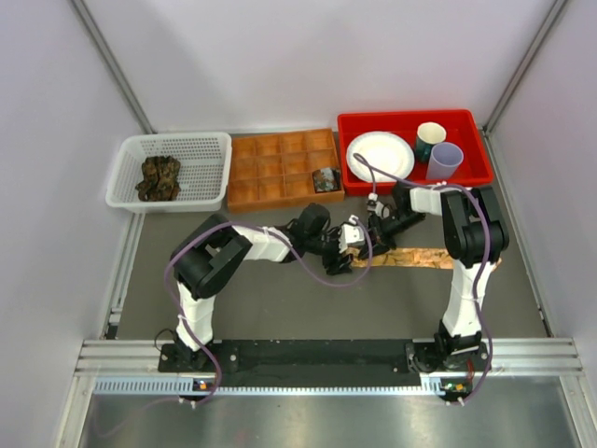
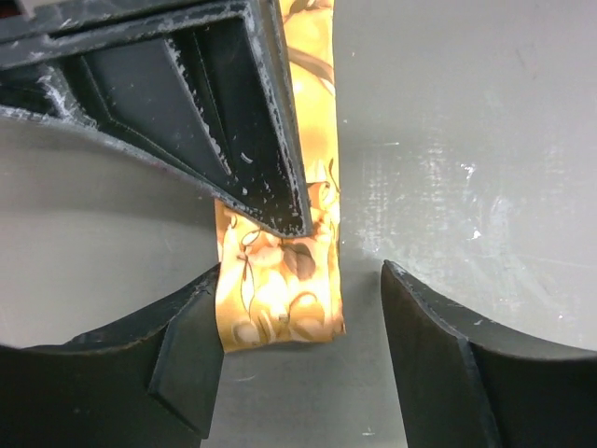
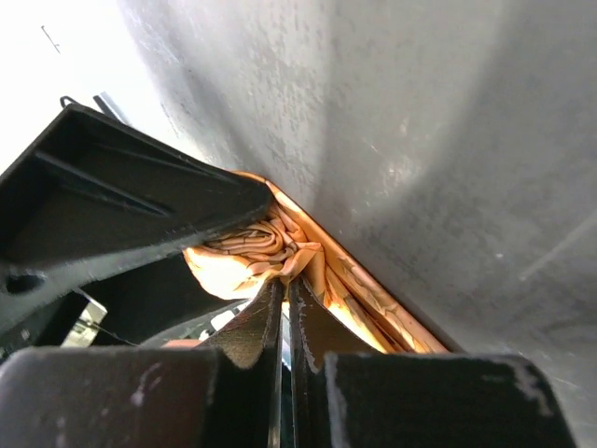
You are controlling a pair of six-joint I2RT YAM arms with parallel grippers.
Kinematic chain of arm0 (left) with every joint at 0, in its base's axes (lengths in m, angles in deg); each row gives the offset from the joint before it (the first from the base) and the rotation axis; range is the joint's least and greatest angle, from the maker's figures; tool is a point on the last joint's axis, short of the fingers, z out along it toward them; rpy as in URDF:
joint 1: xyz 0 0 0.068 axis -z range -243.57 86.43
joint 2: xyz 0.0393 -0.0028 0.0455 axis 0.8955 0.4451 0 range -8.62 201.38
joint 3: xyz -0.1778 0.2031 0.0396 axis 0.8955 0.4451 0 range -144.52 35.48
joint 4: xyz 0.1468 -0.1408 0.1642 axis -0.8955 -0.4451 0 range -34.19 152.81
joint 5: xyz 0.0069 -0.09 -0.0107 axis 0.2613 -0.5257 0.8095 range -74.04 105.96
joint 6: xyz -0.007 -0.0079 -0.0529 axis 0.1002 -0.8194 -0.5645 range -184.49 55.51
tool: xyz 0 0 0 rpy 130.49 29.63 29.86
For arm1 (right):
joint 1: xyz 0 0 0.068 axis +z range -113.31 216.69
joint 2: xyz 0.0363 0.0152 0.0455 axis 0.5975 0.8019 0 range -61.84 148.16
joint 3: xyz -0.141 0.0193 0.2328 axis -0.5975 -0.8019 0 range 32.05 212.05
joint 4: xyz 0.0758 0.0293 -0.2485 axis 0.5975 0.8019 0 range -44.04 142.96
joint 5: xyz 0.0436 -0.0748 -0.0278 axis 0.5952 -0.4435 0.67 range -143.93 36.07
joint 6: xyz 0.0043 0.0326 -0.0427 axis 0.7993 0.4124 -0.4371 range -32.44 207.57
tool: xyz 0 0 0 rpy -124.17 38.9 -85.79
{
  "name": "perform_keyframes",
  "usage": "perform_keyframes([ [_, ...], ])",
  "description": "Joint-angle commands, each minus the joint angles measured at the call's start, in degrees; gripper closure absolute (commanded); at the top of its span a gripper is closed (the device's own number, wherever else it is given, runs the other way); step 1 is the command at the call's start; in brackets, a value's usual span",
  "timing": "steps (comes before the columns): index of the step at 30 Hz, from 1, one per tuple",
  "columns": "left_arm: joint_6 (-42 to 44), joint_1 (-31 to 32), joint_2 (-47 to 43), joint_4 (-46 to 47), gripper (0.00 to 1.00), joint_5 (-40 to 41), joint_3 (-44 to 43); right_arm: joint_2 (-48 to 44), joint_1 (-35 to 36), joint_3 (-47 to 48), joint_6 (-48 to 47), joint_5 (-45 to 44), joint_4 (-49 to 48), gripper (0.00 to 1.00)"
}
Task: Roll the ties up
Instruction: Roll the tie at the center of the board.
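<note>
A tan-orange tie (image 1: pixel 424 258) lies flat along the table's middle, running right from both grippers. In the left wrist view its end (image 2: pixel 280 285) sits between the fingers of my left gripper (image 2: pixel 300 322), which is open: the left finger touches the fabric's edge and the right finger stands apart. My right gripper (image 3: pixel 287 282) is shut, pinching a bunched fold of the same tie (image 3: pixel 244 250). One of its fingers (image 2: pixel 201 112) lies over the tie in the left wrist view. Dark ties (image 1: pixel 159 177) lie heaped in a white basket (image 1: pixel 210 149). A rolled dark tie (image 1: pixel 326 179) sits in the brown compartment tray (image 1: pixel 270 168).
A red bin (image 1: pixel 476 173) at the back right holds a white plate (image 1: pixel 380 155) and two cups (image 1: pixel 437 149). The basket and tray line the back edge. Both arms meet near the table's middle, with cables looping beside them.
</note>
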Motion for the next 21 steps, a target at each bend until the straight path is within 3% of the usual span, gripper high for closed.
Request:
perform_keyframes([
  [1,-8.7,-2.1,0.7,14.6,0.31,-2.4,6.7,0.9,-0.5,0.7,-1.4,-15.2,-1.6,1.00],
  [9,-16.1,-2.3,6.4,37.4,0.35,-7.5,9.5,1.5,-0.6,1.4,-2.5,-20.5,0.9,1.00],
  [12,-18.8,-2.2,9.0,41.5,0.40,-8.6,8.6,2.1,-0.5,2.1,-2.6,-20.8,1.3,1.00],
  [14,-18.8,-1.9,10.0,41.0,0.44,-8.9,7.7,2.5,-0.5,2.9,-2.7,-20.8,1.8,1.00],
  [15,-17.6,-1.8,10.1,39.3,0.53,-8.7,7.2,2.9,-0.6,3.1,-2.7,-20.7,1.9,1.00],
  [17,-15.5,-1.4,9.1,35.9,0.58,-8.4,6.9,3.1,-0.5,3.6,-3.2,-20.2,2.2,1.00],
  [21,-4.5,-0.2,6.0,17.6,0.74,-3.7,3.3,2.8,-0.5,5.3,-4.9,-14.4,4.1,1.00],
])
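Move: The tie's rolled end lies between the left gripper's open fingers, about 2 cm to the right of its hand point, 1 cm forward and slightly lower. From the right hand, whose shut fingertips are already down on the roll, its middle is about 1 cm left and 1 cm below. The middle of the flat tie stretches about 13 cm to that hand's right, 1 cm back and 2 cm down; the white plate sits some 23 cm ahead and 2 cm right. Keep the right gripper shut on the roll and draw it about 1.5 cm right, tipping its fingers more steeply down. Meanwhile lift the left gripper a touch, then bring it some 2 cm right and slightly forward after the roll, levelling its fingers by about 15 degrees and closing them until they pinch the roll's front and back ends. ##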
